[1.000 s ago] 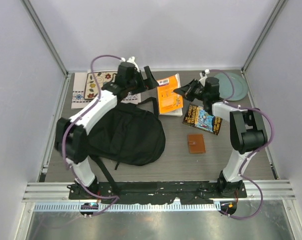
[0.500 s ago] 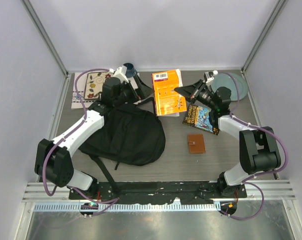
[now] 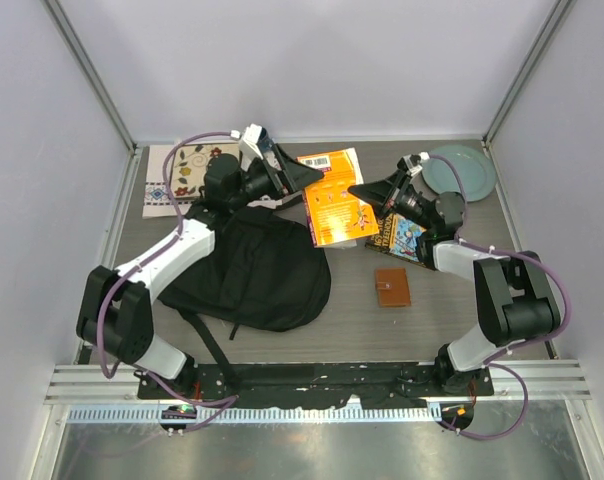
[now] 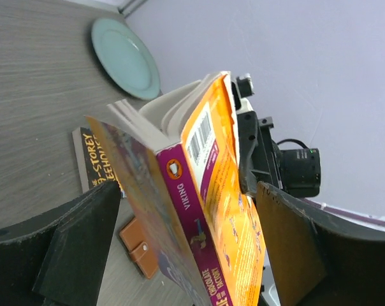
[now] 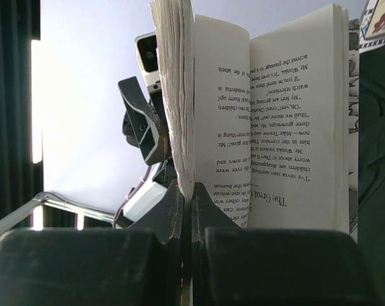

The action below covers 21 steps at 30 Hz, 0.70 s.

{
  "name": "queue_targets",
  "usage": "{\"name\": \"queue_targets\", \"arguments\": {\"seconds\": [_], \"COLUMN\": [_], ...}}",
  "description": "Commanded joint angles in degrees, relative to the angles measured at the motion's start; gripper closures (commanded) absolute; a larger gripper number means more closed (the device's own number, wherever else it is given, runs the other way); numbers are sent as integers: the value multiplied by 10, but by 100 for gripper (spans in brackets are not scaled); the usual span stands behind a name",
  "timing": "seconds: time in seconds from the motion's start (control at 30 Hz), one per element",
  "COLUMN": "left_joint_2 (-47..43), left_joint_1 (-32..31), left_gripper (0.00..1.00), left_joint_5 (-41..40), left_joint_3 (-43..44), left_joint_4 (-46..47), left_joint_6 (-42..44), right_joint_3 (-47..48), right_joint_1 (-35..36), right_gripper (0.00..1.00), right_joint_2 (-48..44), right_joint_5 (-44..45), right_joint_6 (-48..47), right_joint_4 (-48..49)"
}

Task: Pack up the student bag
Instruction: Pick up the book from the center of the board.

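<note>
The student bag (image 3: 262, 270), a large black backpack, lies on the left half of the table. An orange paperback (image 3: 337, 205) is held up on edge to the right of the bag's top. My right gripper (image 3: 369, 189) is shut on the thin outer leaves of the book (image 5: 269, 127), and its fingertips (image 5: 180, 207) press together at the page edge. My left gripper (image 3: 300, 175) is open. Its fingers (image 4: 71, 248) stand wide on either side of the book's purple spine (image 4: 192, 223), with a gap on the left side.
A pale green plate (image 3: 462, 168) sits at the back right. A second colourful book (image 3: 402, 238) and a brown wallet (image 3: 392, 287) lie right of the bag. A patterned cloth-covered flat item (image 3: 187, 170) lies at the back left.
The left gripper rose and turned beside the orange book and now straddles it. The right gripper has tipped the book up and drawn it slightly forward.
</note>
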Motion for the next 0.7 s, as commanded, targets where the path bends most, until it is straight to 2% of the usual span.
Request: {"name": "queue_targets", "arguments": {"seconds": [0.0, 0.1, 0.2, 0.23, 0.3, 0.33, 0.37, 0.43, 0.47, 0.5, 0.53, 0.57, 0.6, 0.63, 0.67], "left_joint_2": [23, 29, 40, 43, 48, 48, 47, 38, 32, 15, 4, -10, -23, -50, -63], "left_joint_1": [-1, -1, -1, -1, -1, -1, -1, -1, -1, -1, -1, -1, -1, -1, -1], "left_gripper": [11, 17, 34, 47, 62, 79, 87, 100, 100, 100, 100, 100, 100, 100, 100], "left_joint_5": [65, 80, 97, 104, 108, 105, 101, 87, 65, 54, 39, 0, -23, -48, -68], "left_joint_3": [22, 23, 32, 35, 36, 36, 35, 37, 37, 35, 31, 30, 30, 32, 30], "left_joint_4": [57, 65, 65, 65, 63, 60, 44, 15, -17, -33, -52, -96, -123, -149, -189], "left_joint_6": [-21, -28, -31, -34, -34, -34, -31, -10, 1, 22, 37, 50, 63, 92, 103], "right_joint_3": [10, 12, 15, 16, 17, 16, 13, 5, 0, -6, -18, -19, -15, 6, 22], "right_joint_1": [5, 5, 5, 5, 5, 5, 5, 4, 2, -1, -5, -6, -5, -3, 0], "right_gripper": [99, 99, 99, 99, 99, 99, 99, 77, 64, 49, 43, 33, 25, 22, 19], "right_joint_2": [19, 25, 27, 26, 23, 22, 20, 10, 5, -16, -30, -52, -76, -132, -158], "right_joint_5": [-23, -31, -38, -45, -51, -53, -53, -50, -39, -31, -19, -8, 31, 66, 108], "right_joint_6": [72, 70, 65, 61, 52, 44, 36, -1, -22, -47, -85, -175, -246, -315, -441], "right_joint_4": [207, 206, 203, 199, 181, 174, 168, 126, 100, 30, -19, -80, -250, -359, -462]}}
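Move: The orange book hangs between the hands, still held by the right; its middle is about 6 cm to the open left hand's right and 4 cm back, and 5 cm left of the right hand, level ahead. Some 18 cm beneath the right hand, the comic lies about 14 cm right and 3 cm ahead, the brown notebook 10 cm right and 10 cm back. Both hands sink some 3-4 cm; left pinches the orange book's spine edge, then right opens and lets go. ##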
